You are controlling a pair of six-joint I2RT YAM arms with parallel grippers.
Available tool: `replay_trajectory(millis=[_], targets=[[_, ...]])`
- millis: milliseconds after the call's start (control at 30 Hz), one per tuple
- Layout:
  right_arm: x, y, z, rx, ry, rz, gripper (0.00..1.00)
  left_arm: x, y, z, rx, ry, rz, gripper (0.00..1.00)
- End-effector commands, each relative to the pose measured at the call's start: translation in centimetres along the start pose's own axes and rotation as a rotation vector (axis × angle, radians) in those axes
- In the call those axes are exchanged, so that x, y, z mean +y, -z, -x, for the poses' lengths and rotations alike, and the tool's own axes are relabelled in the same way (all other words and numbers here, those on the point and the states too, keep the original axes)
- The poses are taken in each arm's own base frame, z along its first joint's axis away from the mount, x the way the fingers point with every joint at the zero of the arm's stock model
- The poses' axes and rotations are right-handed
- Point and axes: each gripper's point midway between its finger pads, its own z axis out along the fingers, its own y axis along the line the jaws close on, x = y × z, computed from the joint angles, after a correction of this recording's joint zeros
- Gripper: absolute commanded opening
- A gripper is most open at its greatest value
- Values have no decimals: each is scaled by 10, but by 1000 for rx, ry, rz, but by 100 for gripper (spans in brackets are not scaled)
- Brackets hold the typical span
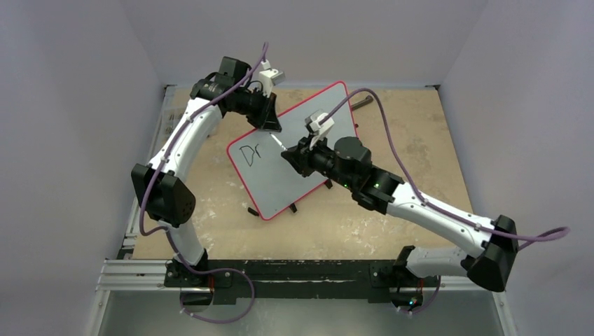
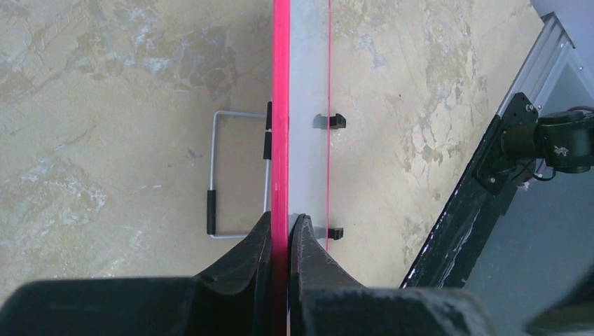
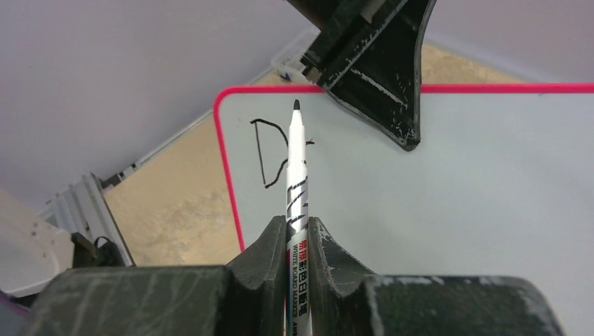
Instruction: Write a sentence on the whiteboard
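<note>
The whiteboard (image 1: 308,119) with its red rim lies tilted in the middle of the table, and the sentence (image 1: 249,154) on it reads "Dr" in black near its left corner. My left gripper (image 1: 270,124) is shut on the board's far edge; the left wrist view shows the red rim (image 2: 281,105) pinched in the left gripper (image 2: 281,227). My right gripper (image 3: 298,225) is shut on a white marker (image 3: 297,168), whose black tip is held clear of the board. The marker partly hides the second letter there.
A wire stand (image 2: 238,175) and small black clips (image 2: 329,121) stick out under the board. A dark object (image 1: 361,103) lies behind the board's far right corner. An aluminium rail (image 1: 133,273) runs along the near table edge. Grey walls close in three sides.
</note>
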Motion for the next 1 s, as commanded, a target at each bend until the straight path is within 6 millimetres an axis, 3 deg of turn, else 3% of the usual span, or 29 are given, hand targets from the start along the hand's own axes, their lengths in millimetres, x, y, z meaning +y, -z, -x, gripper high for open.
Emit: replay_trajectory(millis=[0, 133, 333, 733, 967], targets=[[-1, 28, 21, -67, 3, -1, 0, 79, -15, -45, 195, -45, 247, 0], [0, 47, 15, -68, -13, 18, 0, 94, -20, -51, 214, -11, 260, 0], [0, 59, 1, -50, -36, 28, 0, 106, -28, -62, 245, 10, 244, 0], [0, 63, -1, -50, -39, 33, 0, 105, -21, -73, 248, -34, 238, 25], [1, 62, -1, -48, -39, 36, 0, 105, -20, -73, 242, -39, 247, 29]])
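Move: From the right hand, which holds the marker, the whiteboard's middle lies about 8 cm ahead, 3 cm right and 16 cm below. The "Dr" letters are some 6 cm ahead, 9 cm left and 10 cm down, and the left gripper is about 10 cm ahead, 2 cm left and 5 cm lower. From the left hand, closed over the board's top edge, the board's middle is about 3 cm back, 4 cm right and 12 cm below. The right hand, its marker already clear of the board, carries on drawing off from the letters, about 5 cm right and 4 cm back, rising some 3 cm and sinking again before it halts with its grip kept. Meanwhile the left hand lets the board's top edge down, going about 6 cm down, 4 cm forward and 4 cm left, while its fingers part by roughly a quarter of their range in the later half yet still straddle the edge. ##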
